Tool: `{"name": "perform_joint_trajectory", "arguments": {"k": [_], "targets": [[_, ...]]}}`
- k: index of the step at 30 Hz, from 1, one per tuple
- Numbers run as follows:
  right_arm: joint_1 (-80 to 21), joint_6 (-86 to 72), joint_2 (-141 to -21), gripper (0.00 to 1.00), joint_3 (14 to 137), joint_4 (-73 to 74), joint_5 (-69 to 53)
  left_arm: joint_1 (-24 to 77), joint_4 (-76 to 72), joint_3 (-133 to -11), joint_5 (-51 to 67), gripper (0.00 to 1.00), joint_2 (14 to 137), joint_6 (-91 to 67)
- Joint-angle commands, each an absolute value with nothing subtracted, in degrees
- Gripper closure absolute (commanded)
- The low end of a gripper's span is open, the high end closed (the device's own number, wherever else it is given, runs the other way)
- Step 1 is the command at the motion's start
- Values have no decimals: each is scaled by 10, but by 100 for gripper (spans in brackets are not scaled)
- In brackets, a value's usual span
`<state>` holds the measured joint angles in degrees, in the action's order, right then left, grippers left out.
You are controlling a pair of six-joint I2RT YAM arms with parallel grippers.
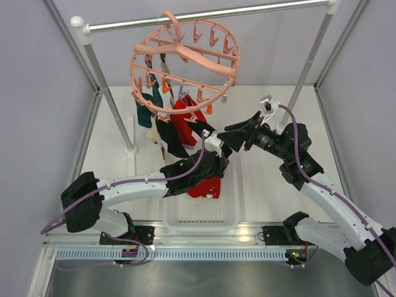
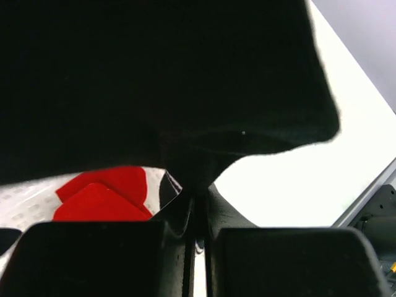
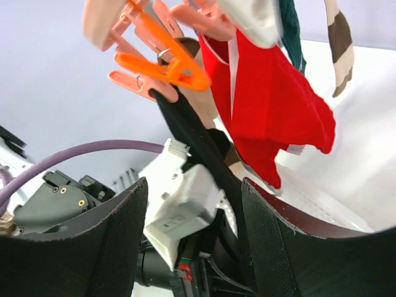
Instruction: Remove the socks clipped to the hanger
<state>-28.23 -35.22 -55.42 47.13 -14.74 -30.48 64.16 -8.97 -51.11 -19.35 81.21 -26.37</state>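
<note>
The salmon-pink hanger [image 1: 184, 68] hangs by its hook from the metal rail. Several socks are clipped to it, among them teal [image 1: 145, 112], black [image 1: 171, 138] and red [image 1: 184, 120]. My left gripper [image 2: 198, 207] is shut on a black sock [image 2: 161, 86], which fills most of the left wrist view. In the right wrist view that black sock [image 3: 198, 145] runs taut from a salmon-pink clip [image 3: 164, 68] down to the left gripper. My right gripper [image 3: 195, 238] is open just below the clip, its fingers pointing towards the black sock. A red sock [image 3: 272, 105] hangs beside it.
A white perforated basket [image 1: 201, 216] sits between the arm bases, with a red sock [image 1: 207, 187] lying in it. The rail [image 1: 210, 13] rests on two slanted posts [image 1: 111, 99]. Grey walls close in the left and right sides.
</note>
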Motion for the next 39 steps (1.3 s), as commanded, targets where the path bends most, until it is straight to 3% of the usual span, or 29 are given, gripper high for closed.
{"name": "perform_joint_trajectory", "arguments": {"k": [1,18,39], "targets": [[-318,-247,-533,33,517,-86,-217,645,-81,-548,-170,98,834,-292],[-443,-62,-654,33,675,-40,-74,650,-66,-558,-159,98,845,-294],[-482,-11,-715,28,718,-33,-25,663,-56,-548,-156,98,831,-290]]}}
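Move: Above and to the left of the open right hand is the pink clip holding the black sock: about 11 cm left, 6 cm farther out and 6 cm up. The orange clip hangs some 5 cm to the right of that clip and 2 cm farther out, and the red sock about 12 cm left and 12 cm out from the hand, near its height. From the left hand, the black sock's clip is roughly 9 cm left, 7 cm ahead and 20 cm up. Rising about 5 cm first, the right hand then swings left and somewhat forward (7 cm left and 4 cm out in all) to the black sock's pink clip, rolling some 30 degrees counter-clockwise as seen from behind it, fingers staying open. Shut on the black sock, the left hand keeps its pinch and eases under 2 cm right, back and down. ##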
